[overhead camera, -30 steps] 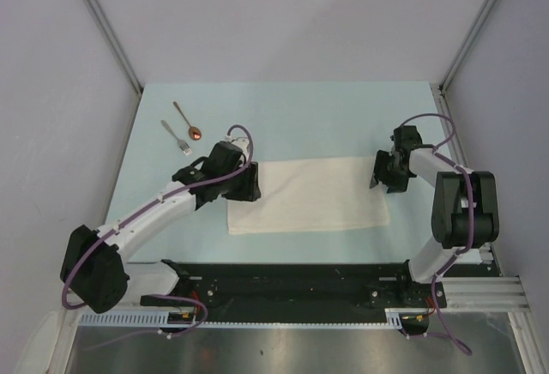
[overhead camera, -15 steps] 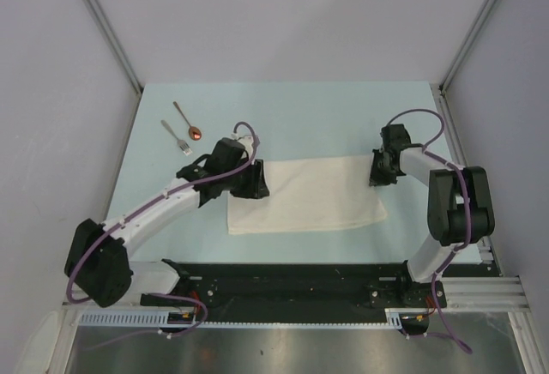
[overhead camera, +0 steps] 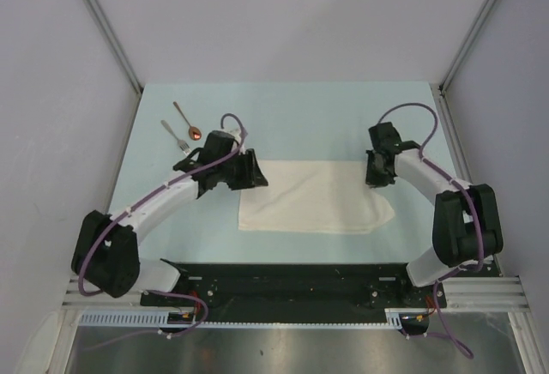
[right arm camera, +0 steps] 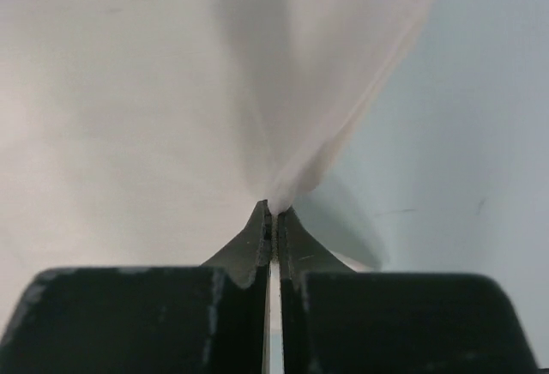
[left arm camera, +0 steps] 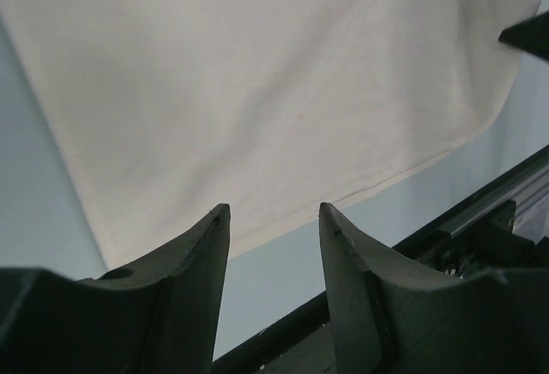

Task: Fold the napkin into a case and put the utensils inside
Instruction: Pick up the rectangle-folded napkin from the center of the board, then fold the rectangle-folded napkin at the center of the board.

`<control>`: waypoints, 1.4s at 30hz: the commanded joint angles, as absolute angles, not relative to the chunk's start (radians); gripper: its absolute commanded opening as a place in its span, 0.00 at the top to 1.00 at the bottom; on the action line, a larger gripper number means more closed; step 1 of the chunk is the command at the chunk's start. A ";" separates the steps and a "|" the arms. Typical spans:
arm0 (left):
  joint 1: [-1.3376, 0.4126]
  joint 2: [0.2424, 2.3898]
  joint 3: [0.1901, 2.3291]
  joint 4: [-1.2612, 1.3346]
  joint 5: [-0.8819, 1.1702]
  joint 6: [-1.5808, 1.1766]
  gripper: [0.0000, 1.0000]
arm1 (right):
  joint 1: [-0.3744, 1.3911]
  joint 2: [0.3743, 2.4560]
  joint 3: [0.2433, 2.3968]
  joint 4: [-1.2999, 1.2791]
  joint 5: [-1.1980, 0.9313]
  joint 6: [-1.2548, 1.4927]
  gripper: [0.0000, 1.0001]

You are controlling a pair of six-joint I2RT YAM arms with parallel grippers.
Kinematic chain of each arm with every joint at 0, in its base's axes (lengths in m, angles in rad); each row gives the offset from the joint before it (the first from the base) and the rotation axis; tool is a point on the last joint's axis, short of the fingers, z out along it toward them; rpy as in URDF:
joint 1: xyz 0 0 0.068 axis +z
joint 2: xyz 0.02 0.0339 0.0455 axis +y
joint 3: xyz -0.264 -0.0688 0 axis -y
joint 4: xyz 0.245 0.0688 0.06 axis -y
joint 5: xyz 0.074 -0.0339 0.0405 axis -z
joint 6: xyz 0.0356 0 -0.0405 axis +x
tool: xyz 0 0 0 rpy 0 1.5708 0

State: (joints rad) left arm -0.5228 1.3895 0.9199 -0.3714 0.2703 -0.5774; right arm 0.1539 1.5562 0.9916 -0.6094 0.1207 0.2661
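The cream-white napkin lies spread flat mid-table, not in a case shape. My right gripper is shut on its far right corner; in the right wrist view the cloth rises in a peak from the closed fingertips. My left gripper hovers at the napkin's far left corner, open. In the left wrist view its fingers frame bare table, with the napkin beyond the tips. The utensils lie at the far left: a silver fork and a spoon with a copper bowl.
A pale blue mat covers the table, with grey walls at the sides and back. A black rail runs along the near edge and also shows in the left wrist view.
My right gripper closed on the napkin's right corner and lifted it. The napkin slid right and its near right corner bulged. My left gripper drifted toward the far left corner.
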 commanded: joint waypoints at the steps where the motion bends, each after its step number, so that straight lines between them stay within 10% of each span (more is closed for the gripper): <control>1: -0.376 1.281 0.858 -0.359 0.324 -0.580 0.49 | 0.356 1.531 1.095 -0.696 0.146 0.374 1.00; 14: -0.252 1.146 0.752 -0.390 0.373 -0.543 0.48 | 0.728 1.925 1.549 -0.655 -0.021 0.629 1.00; 42: -0.227 1.124 0.646 -0.368 0.321 -0.552 0.47 | 0.795 2.177 1.773 -0.545 -0.175 0.779 1.00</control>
State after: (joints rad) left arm -0.2352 1.1568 0.6498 -0.3874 0.3401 -0.5529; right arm 0.7963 2.1689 1.7092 -0.5827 -0.1646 0.7536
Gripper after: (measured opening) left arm 0.527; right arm 0.021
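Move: Some 44 cm to the left of the right hand, 4 cm back and 4 cm below lies the napkin's left edge, while the hand already pinches the raised right end. On the way, the napkin's middle lies about 18 cm left and 4 cm back; the napkin's near right corner trails 7 cm right and 10 cm back. The left hand hovers with that left edge some 6 cm to its left, 3 cm back and roughly 9 cm below. Carrying the pinched right end over the lying napkin towards its left edge, the right hand sweeps about 37 cm left in a low arch, up 5 cm and back down, easing off, its fingertips swinging left by some 25 degrees as it turns counter-clockwise. The half-open left hand clears out leftward past that edge, then sinks a little. ##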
